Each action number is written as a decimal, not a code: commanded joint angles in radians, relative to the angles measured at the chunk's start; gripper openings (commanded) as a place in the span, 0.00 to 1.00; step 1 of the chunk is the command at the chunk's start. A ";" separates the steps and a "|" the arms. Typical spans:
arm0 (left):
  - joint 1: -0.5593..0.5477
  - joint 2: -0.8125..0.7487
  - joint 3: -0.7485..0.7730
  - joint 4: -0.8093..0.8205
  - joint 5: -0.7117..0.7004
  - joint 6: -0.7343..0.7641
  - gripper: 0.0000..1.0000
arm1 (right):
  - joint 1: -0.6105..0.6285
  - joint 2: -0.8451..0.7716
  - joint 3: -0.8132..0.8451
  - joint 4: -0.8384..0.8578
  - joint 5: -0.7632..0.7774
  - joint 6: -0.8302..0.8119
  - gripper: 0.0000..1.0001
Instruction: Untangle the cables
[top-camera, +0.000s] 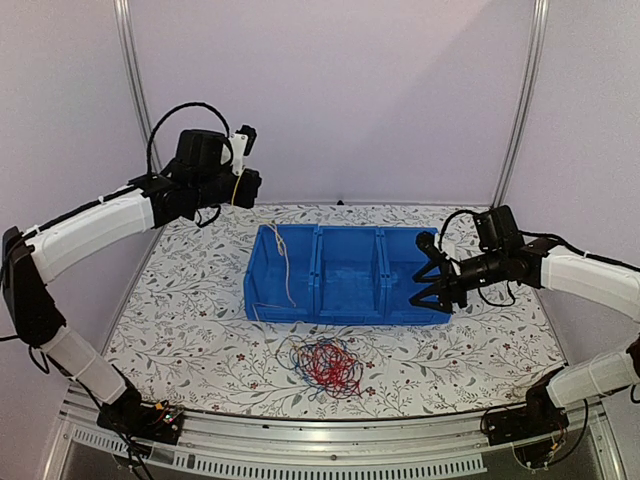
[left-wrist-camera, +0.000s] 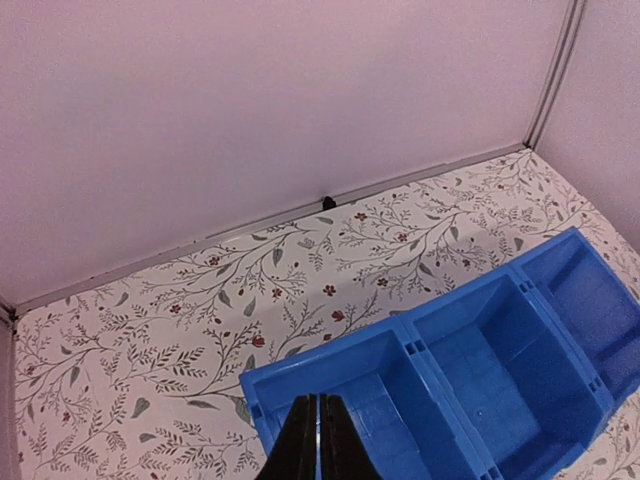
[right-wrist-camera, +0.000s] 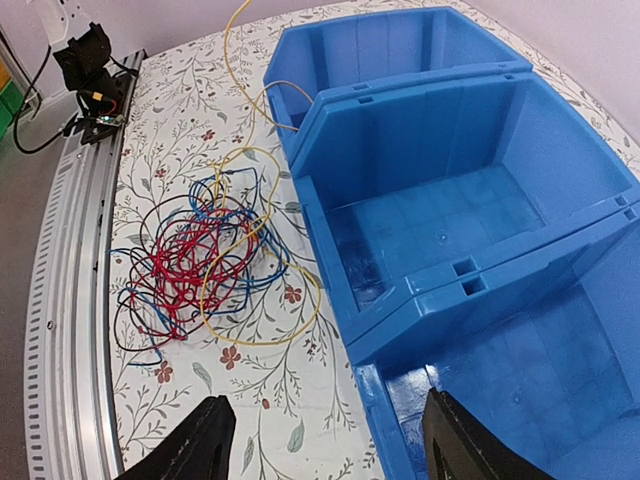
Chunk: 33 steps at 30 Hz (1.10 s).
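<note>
The cables (top-camera: 325, 365) lie as a loose tangle of red, dark blue and yellow-tan wires on the flowered tablecloth in front of the blue three-compartment bin (top-camera: 320, 232). In the right wrist view this tangle (right-wrist-camera: 195, 260) spreads left of the bin (right-wrist-camera: 400, 90). One yellow-tan cable (top-camera: 285, 265) rises out of it, crosses the bin's left compartment and climbs to my left gripper (top-camera: 241, 150). That gripper is held high over the back left of the table and is shut on the cable. My right gripper (top-camera: 430, 277) hovers open over the front wall of the bin's right compartment, holding nothing.
A metal rail (top-camera: 330, 440) runs along the near table edge, with the arm bases at its two ends. Upright frame posts (top-camera: 130, 60) and pale walls close in the back and sides. The left wrist view shows the bin (left-wrist-camera: 330, 355) below its shut jaws.
</note>
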<state>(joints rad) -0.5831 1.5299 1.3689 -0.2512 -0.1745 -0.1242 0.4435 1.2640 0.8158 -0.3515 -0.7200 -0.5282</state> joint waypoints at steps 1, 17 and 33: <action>0.006 0.060 -0.032 0.035 0.078 -0.060 0.00 | -0.006 0.020 0.005 0.002 0.022 -0.024 0.68; -0.007 0.325 0.100 -0.118 0.122 -0.083 0.09 | -0.006 0.023 -0.003 -0.005 0.061 -0.042 0.68; -0.024 0.316 0.283 -0.625 -0.002 0.016 0.54 | 0.003 0.028 0.033 -0.007 0.001 -0.054 0.65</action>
<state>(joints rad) -0.6014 1.8496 1.5795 -0.7322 -0.0322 -0.1520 0.4438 1.2835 0.8158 -0.3576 -0.6701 -0.5735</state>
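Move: The left hand still holds the yellow cable, which hangs towards the left bin. That bin's middle lies about 6 cm back from this hand, 5 cm to its right and some 25 cm below. The middle bin is about 15 cm to the right of the left bin, level with it; the red and blue tangle lies about 25 cm back, 12 cm right and 29 cm below the hand. From the right hand, the left bin is roughly 10 cm ahead, 26 cm left and 12 cm below. Still pinching the yellow cable, the left hand sinks some 15 cm towards the left bin, drifting slightly forward and right. The fingers then open about halfway to release the cable while the hand stays at that height above the bin, eases back about 4 cm and keeps tipping downward, about 30 degrees in all. ##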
